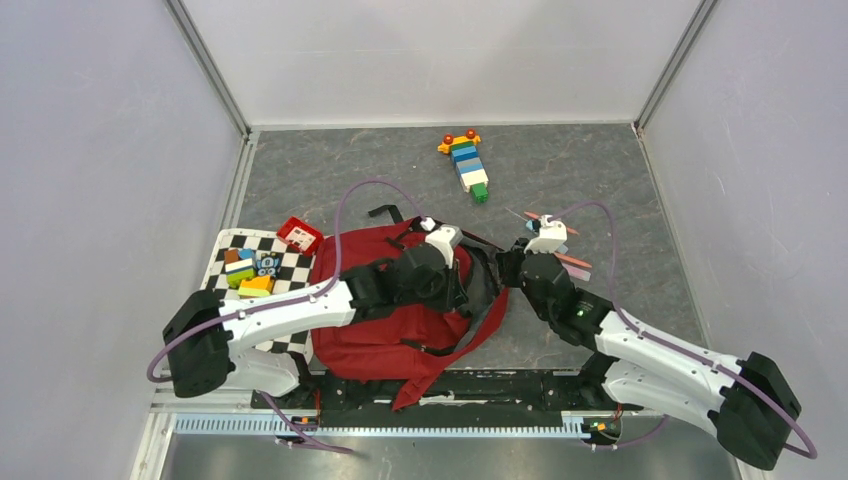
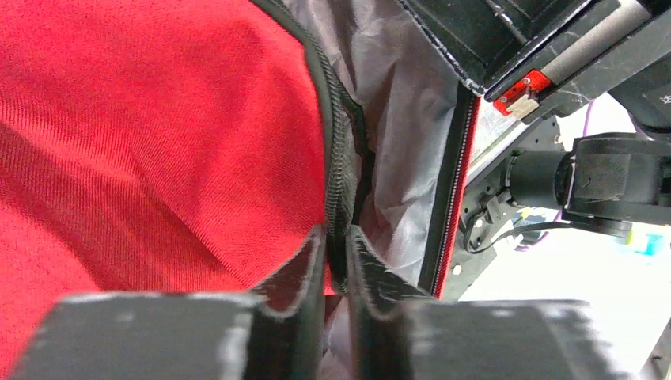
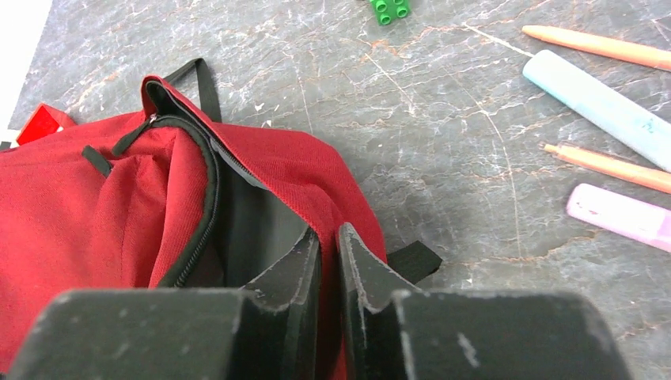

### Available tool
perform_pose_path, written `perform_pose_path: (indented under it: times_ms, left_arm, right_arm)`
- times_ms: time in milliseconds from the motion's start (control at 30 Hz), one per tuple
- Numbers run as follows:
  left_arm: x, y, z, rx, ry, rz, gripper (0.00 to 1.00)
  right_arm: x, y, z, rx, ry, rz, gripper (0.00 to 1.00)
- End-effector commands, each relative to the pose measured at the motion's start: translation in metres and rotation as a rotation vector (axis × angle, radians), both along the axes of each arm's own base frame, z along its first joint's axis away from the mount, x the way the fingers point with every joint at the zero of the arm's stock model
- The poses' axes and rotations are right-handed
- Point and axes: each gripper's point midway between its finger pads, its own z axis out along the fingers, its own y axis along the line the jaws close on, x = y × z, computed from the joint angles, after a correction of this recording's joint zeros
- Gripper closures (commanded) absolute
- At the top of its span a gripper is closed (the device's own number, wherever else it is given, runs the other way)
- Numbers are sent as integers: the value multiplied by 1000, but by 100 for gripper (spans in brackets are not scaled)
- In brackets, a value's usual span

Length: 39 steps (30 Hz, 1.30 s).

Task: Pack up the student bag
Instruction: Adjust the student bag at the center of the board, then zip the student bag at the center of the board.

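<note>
The student bag (image 1: 400, 325), dark red with black straps, lies flat near the table's front edge between my two arms. Its top zipper gapes, showing grey lining (image 2: 396, 119). My left gripper (image 2: 338, 245) is at the opening's near lip, its fingers pinched on the black zipper edge of the bag (image 2: 158, 142). My right gripper (image 3: 328, 237) is pinched on the opposite red lip of the bag (image 3: 95, 198), with a fold of fabric between its fingers. In the top view both grippers (image 1: 472, 280) (image 1: 507, 268) meet at the bag's right side.
A checkered mat (image 1: 228, 243) with several toy blocks (image 1: 250, 275) and a small red box (image 1: 299, 235) lie left of the bag. A stacked block toy (image 1: 467, 165) lies farther back. Markers and pencils (image 3: 601, 99) lie to the right, partly under my right wrist (image 1: 545, 235).
</note>
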Motion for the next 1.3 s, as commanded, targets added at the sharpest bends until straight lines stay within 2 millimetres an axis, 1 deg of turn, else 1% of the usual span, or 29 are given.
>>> perform_pose_path:
  times_ms: [0, 100, 133, 200, 233, 267, 333, 367, 433, 500, 533, 600, 700, 800, 833, 900, 1000, 1067, 1167, 1267]
  left_arm:
    - [5, -23, 32, -48, -85, -14, 72]
    - [4, -20, 41, -38, -113, -19, 47]
    - [4, -17, 45, -44, -121, -13, 40]
    - [5, -7, 52, -44, -139, 6, 25]
    - [5, 0, 55, -37, -147, 21, 17]
    - [6, 8, 57, -23, -155, 40, 10]
    - [8, 25, 56, 16, -156, 70, 1]
    - [8, 34, 52, 41, -145, 89, 0]
    - [12, 57, 46, 89, -123, 134, 0]
    - [18, 81, 41, 112, -91, 184, 0]
    - [19, 93, 37, 123, -74, 206, 0]
    - [24, 118, 35, 121, -51, 269, 0]
    - [28, 159, 40, 110, -53, 377, 0]
    - [24, 199, 37, 141, -51, 482, 0]
    - [21, 208, 34, 150, -44, 505, 0]
    - [14, 220, 20, 174, -2, 535, 0]
    - [3, 232, -1, 202, 67, 584, 0]
    - [3, 236, 1, 190, 65, 623, 0]
    - [2, 254, 1, 204, 63, 736, 0]
    - [-3, 258, -4, 185, 90, 778, 0]
  right_arm:
    - [3, -18, 15, -43, -52, -51, 79]
    - [1, -23, 26, -49, -77, -50, 70]
    - [-1, -25, 26, -67, -73, -46, 68]
    - [-3, -29, 36, -85, -90, -37, 61]
    - [-3, -30, 41, -96, -99, -32, 55]
    - [-4, -31, 48, -109, -113, -23, 47]
    - [-6, -32, 59, -146, -133, 9, 30]
    - [-6, -31, 64, -170, -148, 34, 20]
    - [-9, -25, 73, -218, -174, 107, 8]
    - [-13, -15, 80, -260, -195, 202, 2]
    - [-14, -10, 83, -279, -203, 244, 2]
    - [-18, -2, 88, -310, -213, 318, 2]
    - [-23, 12, 101, -323, -242, 421, 2]
    - [-33, 31, 117, -295, -289, 543, 2]
    - [-39, 40, 122, -280, -306, 600, 2]
    - [-46, 54, 130, -251, -327, 678, 2]
    - [-58, 75, 134, -215, -348, 791, 2]
    - [-65, 88, 135, -201, -360, 839, 3]
    - [-77, 107, 131, -208, -367, 894, 5]
    - [-90, 126, 123, -219, -364, 954, 7]
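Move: The left fingers still hold the bag flap's zip edge; the student bag's middle lies about 13 cm left, level fore-and-aft, some 6 cm lower. The red box is about 39 cm left and 15 cm ahead. From the right hand, still on the bag's rim, that middle is some 22 cm left, 9 cm back, 6 cm lower; the pink marker lies 17 cm right and 2 cm back. Both hands open off the bag; left sweeps some 24 cm left over it, right rises left and back. ##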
